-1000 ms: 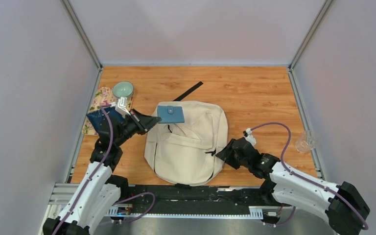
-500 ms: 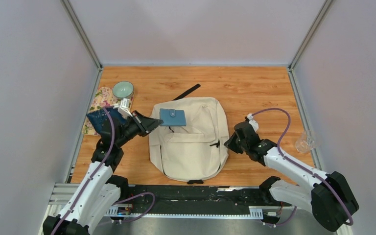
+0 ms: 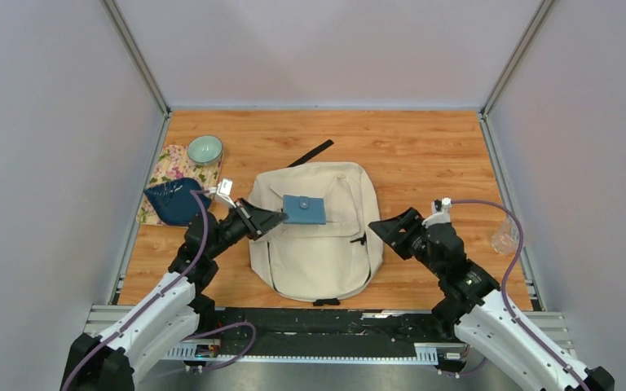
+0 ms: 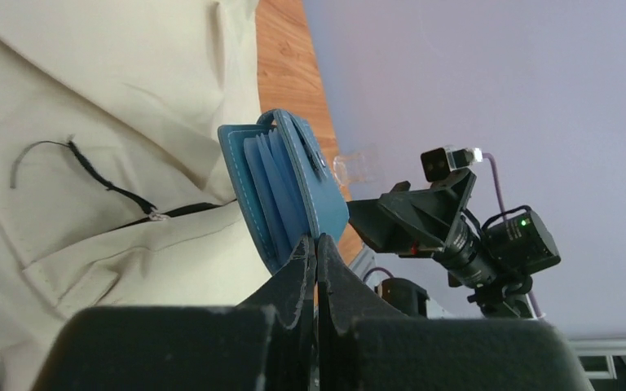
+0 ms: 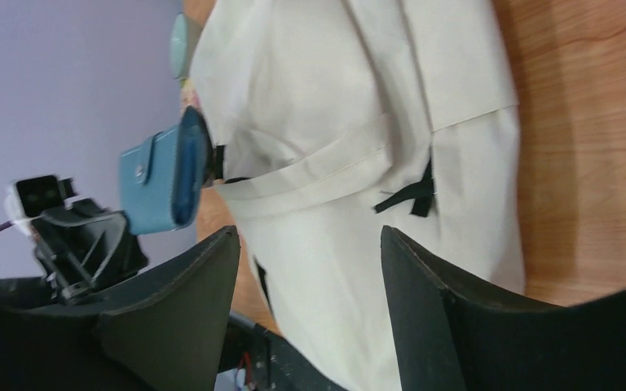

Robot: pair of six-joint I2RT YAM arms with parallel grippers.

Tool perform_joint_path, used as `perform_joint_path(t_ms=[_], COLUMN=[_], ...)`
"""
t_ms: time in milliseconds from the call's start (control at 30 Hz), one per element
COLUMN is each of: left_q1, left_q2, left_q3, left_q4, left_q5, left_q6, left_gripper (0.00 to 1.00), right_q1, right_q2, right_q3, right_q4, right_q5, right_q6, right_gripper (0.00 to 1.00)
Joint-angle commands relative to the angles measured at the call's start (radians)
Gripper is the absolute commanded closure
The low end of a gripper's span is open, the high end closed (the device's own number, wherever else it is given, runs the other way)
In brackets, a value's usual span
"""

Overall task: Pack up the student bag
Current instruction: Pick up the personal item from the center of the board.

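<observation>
The student bag [image 3: 318, 244] is a cream backpack lying flat in the middle of the table, with its black zipper pulls showing. My left gripper [image 3: 279, 217] is shut on the edge of a small blue wallet [image 3: 304, 209] and holds it just above the bag's front pocket. In the left wrist view the wallet [image 4: 285, 187] stands on edge, pinched between the closed fingertips [image 4: 303, 252], with the bag [image 4: 106, 122] behind it. My right gripper [image 3: 377, 227] is open beside the bag's right edge and holds nothing. The right wrist view shows the bag [image 5: 359, 122] and the wallet [image 5: 159, 183] beyond its spread fingers.
A teal bowl [image 3: 204, 148], a floral cloth [image 3: 163, 167] and a dark blue item [image 3: 174, 204] lie at the left. A black strap [image 3: 311, 152] lies behind the bag. A clear plastic cup [image 3: 505, 236] stands at the right edge.
The left gripper carried the wallet rightward over the bag's front. The right gripper closed at the bag's right side, then opened and drew back from it. The bag shifted slightly away.
</observation>
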State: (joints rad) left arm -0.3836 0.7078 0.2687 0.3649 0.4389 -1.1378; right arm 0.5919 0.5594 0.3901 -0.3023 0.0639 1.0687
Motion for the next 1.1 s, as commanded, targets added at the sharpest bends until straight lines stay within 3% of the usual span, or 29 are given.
perform_joint_path(t_ms=[0,333,467,733,1033,1067], left_q1=[-0.099,-0.339,-0.359,-0.382,-0.413,-0.414], left_q2=[0.056,0.217,0.239,0.243,0.271,0.275], left_q3=[-0.006,0.0,0.001,-0.003,-0.008,-0.008], left_q4=[0.261,0.473,0.489,0.494,0.531,0.534], left_q5=[-0.114,-0.264,-0.267,-0.267,-0.244,-0.243], left_q6=[-0.054,-0.037,-0.045,-0.057,-0.085,-0.086], left_gripper=[1.0,1.0,1.0,1.0,1.0,1.0], right_q1=[0.063,0.233,0.252,0.25,0.252,0.25], right_q2=[-0.076,0.131,0.21,0.203,0.177,0.174], right_q3=[-0.068,-0.019,-0.019,-0.022,-0.027,-0.028], right_q4=[0.178,0.472,0.564,0.589,0.6,0.601], right_q5=[-0.049,-0.039,-0.049,-0.023,0.011,0.017], right_q6=[0.172,0.226,0.247,0.243,0.237,0.237], right_gripper=[0.32,0.3,0.3,0.32,0.55,0.64])
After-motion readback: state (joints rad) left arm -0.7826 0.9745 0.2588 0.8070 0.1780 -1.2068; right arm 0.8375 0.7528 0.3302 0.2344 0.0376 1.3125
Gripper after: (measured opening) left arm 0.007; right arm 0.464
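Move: The left hand already holds the personal item, the blue wallet. Its middle is about 5 cm right of that hand, 1 cm ahead and 1 cm above. The right gripper, where the wallet is headed, is some 25 cm right, 3 cm back and 4 cm below. From the right hand the wallet is about 20 cm left, 4 cm ahead and 5 cm up; the bag's middle is 17 cm left, 2 cm ahead and 12 cm below, and its zip pull 3 cm left, 3 cm ahead and 9 cm below. Inward over the bag, both hands close on each other: the left carries the wallet about 8 cm right, drifting back, its grip kept. The open right hand goes about 9 cm left to the wallet's near right corner, rising throughout and rolling its left side up some 20 degrees. Once there it only climbs, its fingers partly closing astride the edge. ##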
